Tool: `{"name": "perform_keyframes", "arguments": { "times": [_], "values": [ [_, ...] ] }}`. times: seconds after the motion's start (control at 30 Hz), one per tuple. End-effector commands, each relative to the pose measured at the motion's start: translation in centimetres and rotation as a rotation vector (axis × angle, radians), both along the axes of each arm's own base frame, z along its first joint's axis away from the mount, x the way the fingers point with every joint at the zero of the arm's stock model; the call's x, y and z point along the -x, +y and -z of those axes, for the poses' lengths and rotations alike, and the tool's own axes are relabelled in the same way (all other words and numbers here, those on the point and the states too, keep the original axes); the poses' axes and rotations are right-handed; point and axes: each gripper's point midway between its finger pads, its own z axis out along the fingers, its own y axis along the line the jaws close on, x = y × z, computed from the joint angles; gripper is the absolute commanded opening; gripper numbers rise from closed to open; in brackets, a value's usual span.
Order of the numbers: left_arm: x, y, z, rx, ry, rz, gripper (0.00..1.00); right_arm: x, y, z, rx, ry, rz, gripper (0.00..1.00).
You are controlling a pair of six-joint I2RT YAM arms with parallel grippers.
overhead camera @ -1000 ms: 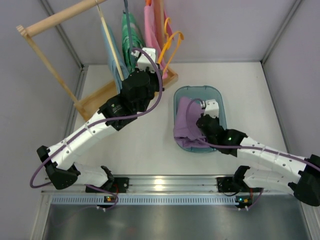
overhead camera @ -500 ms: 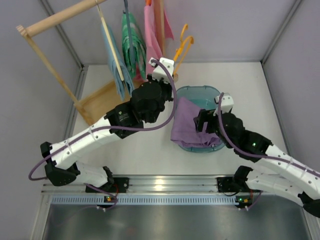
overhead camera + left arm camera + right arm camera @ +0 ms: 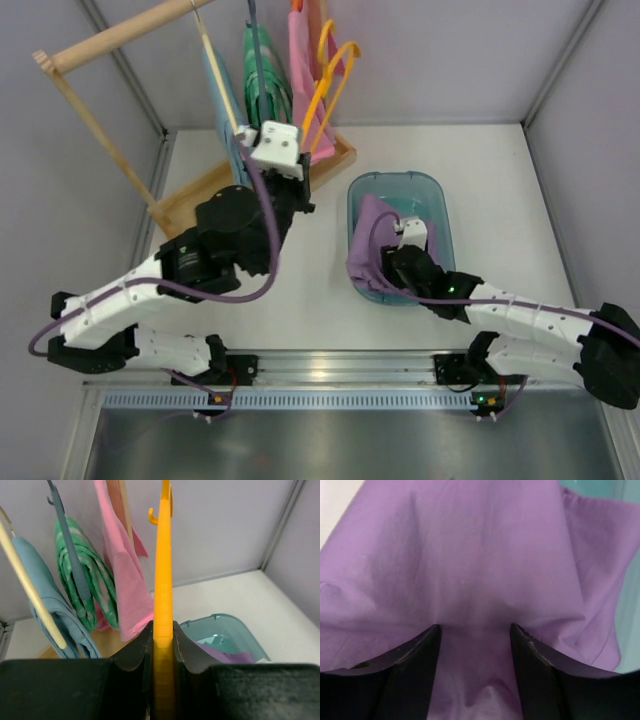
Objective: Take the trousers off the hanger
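Observation:
The orange-yellow hanger (image 3: 325, 75) is bare and stands upright by the rack, its hook up among the hung clothes. My left gripper (image 3: 303, 170) is shut on its lower edge; in the left wrist view the hanger (image 3: 162, 570) runs up from between my fingers (image 3: 163, 630). The lilac trousers (image 3: 366, 248) lie crumpled in the teal bin (image 3: 395, 178), draped over its left rim. My right gripper (image 3: 386, 264) is low in the bin on the cloth. In the right wrist view the jaws (image 3: 475, 630) stand apart with the trousers (image 3: 480, 555) filling the view between and beyond them.
A wooden rack with pole (image 3: 130, 30) and base (image 3: 200, 195) stands at the back left. A light blue garment (image 3: 225, 100), a green one (image 3: 262, 75) and a pink one (image 3: 303, 50) hang on it. The bin (image 3: 235, 630) shows to the right in the left wrist view.
My left arm moved the hanger a little up and left by the rack. My right gripper dropped from above the bin's rim down onto the trousers inside it.

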Motion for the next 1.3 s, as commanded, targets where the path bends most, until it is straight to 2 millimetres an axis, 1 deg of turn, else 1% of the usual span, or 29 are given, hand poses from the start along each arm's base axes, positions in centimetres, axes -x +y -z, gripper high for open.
{"name": "perform_keyframes", "arguments": {
  "times": [0.0, 0.03, 0.1, 0.13, 0.17, 0.23, 0.27, 0.3, 0.33, 0.37, 0.43, 0.47, 0.53, 0.57, 0.63, 0.67, 0.73, 0.77, 0.83, 0.97, 1.07, 1.17, 1.27],
  "values": [
    [2.4, 5.7, -6.2, 0.164, -0.053, -0.05, 0.0, -1.2, 2.0, -0.9, -0.128, -0.046, 0.028, 0.59],
    [3.4, 5.5, -6.5, 0.166, -0.051, -0.022, 0.0, -1.2, 2.0, -0.5, -0.129, -0.042, 0.033, 0.67],
    [3.9, 6.4, -6.9, 0.141, -0.049, -0.048, 0.0, -1.0, 1.3, 0.7, -0.109, -0.027, 0.053, 0.75],
    [4.4, 6.1, -6.8, 0.129, -0.043, -0.036, 0.0, -1.3, 1.5, 0.4, -0.128, -0.045, 0.059, 0.81],
    [4.6, 6.7, -7.0, 0.109, -0.041, -0.061, 0.0, -1.3, 1.4, 0.3, -0.129, -0.048, 0.062, 0.84],
    [4.8, 6.8, -7.2, 0.091, -0.038, -0.071, 0.0, -1.2, 1.3, -0.1, -0.137, -0.056, 0.06, 0.88],
    [4.7, 7.3, -7.8, 0.08, -0.044, -0.08, 0.0, -1.1, 1.2, -0.1, -0.135, -0.058, 0.058, 0.89],
    [4.7, 7.8, -8.0, 0.072, -0.039, -0.107, 0.0, -1.1, 1.2, -0.5, -0.149, -0.068, 0.058, 0.9],
    [4.6, 8.3, -8.3, 0.068, -0.035, -0.127, 0.0, -1.1, 1.0, -0.6, -0.152, -0.073, 0.064, 0.91],
    [4.6, 8.8, -9.2, 0.079, -0.033, -0.142, 0.0, -0.9, 0.7, -0.4, -0.147, -0.074, 0.065, 0.91],
    [4.6, 9.8, -9.9, 0.073, -0.031, -0.166, 0.0, -0.9, 0.4, -0.7, -0.157, -0.087, 0.071, 0.93],
    [4.6, 10.9, -10.6, 0.083, -0.031, -0.175, 0.0, -0.9, 0.2, -0.7, -0.156, -0.09, 0.074, 0.94],
    [4.7, 12.4, -10.9, 0.096, -0.016, -0.207, 0.0, -0.9, 0.1, -0.8, -0.155, -0.091, 0.078, 0.95],
    [4.8, 13.7, -11.1, 0.102, -0.009, -0.224, 0.0, -0.9, 0.1, -0.8, -0.157, -0.092, 0.078, 0.96],
    [4.9, 15.3, -10.6, 0.104, 0.015, -0.264, 0.0, -1.0, 0.3, -0.9, -0.16, -0.093, 0.073, 0.96],
    [4.9, 15.6, -10.1, 0.087, 0.021, -0.278, 0.0, -1.0, 0.4, -0.9, -0.16, -0.093, 0.071, 0.96],
    [5.1, 17.1, -9.4, 0.071, 0.05, -0.326, 0.0, -1.2, 0.6, -0.8, -0.153, -0.087, 0.07, 0.97],
    [5.1, 17.2, -9.1, 0.048, 0.055, -0.339, 0.0, -1.3, 0.8, -0.9, -0.155, -0.087, 0.067, 0.97],
    [5.2, 17.8, -8.9, 0.054, 0.067, -0.357, 0.0, -1.4, 1.2, -0.6, -0.151, -0.077, 0.061, 0.97],
    [5.3, 18.7, -9.3, 0.067, 0.077, -0.367, 0.0, -1.5, 1.8, 0.0, -0.143, -0.057, 0.047, 0.97],
    [5.4, 19.8, -9.4, 0.069, 0.092, -0.386, 0.0, -1.6, 1.8, 0.5, -0.127, -0.047, 0.05, 0.97],
    [5.6, 20.5, -8.8, 0.041, 0.109, -0.413, 0.0, -1.8, 1.8, 1.2, -0.11, -0.035, 0.055, 0.98],
    [5.9, 21.0, -7.7, -0.018, 0.134, -0.458, 0.0, -2.1, 1.9, 1.3, -0.11, -0.03, 0.059, 0.98]
  ]
}}
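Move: The left hand holds the empty orange hanger; the free front stretch of the wooden rail is about 14 cm ahead, 24 cm left and some 12 cm up. The cream hanger with blue cloth lies roughly 15 cm ahead, 12 cm left and 9 cm below this hand, the green cloth 22 cm ahead and 7 cm left of it. The purple trousers are just under the right hand, about 2 cm ahead, 3 cm left and 4 cm down; the bin's middle is some 3 cm ahead, level sideways. The empty orange hanger, still pinched by the left hand, is drawn back about 5 cm while rising, then swept left across the hanging clothes towards the rail's front stretch, 18 cm left and 10 cm up in all, turning some 15 degrees counter-clockwise and stopping there. Over the trousers in the bin, the right hand's fingers spread wide as it dips, lifts slightly and sinks again. ##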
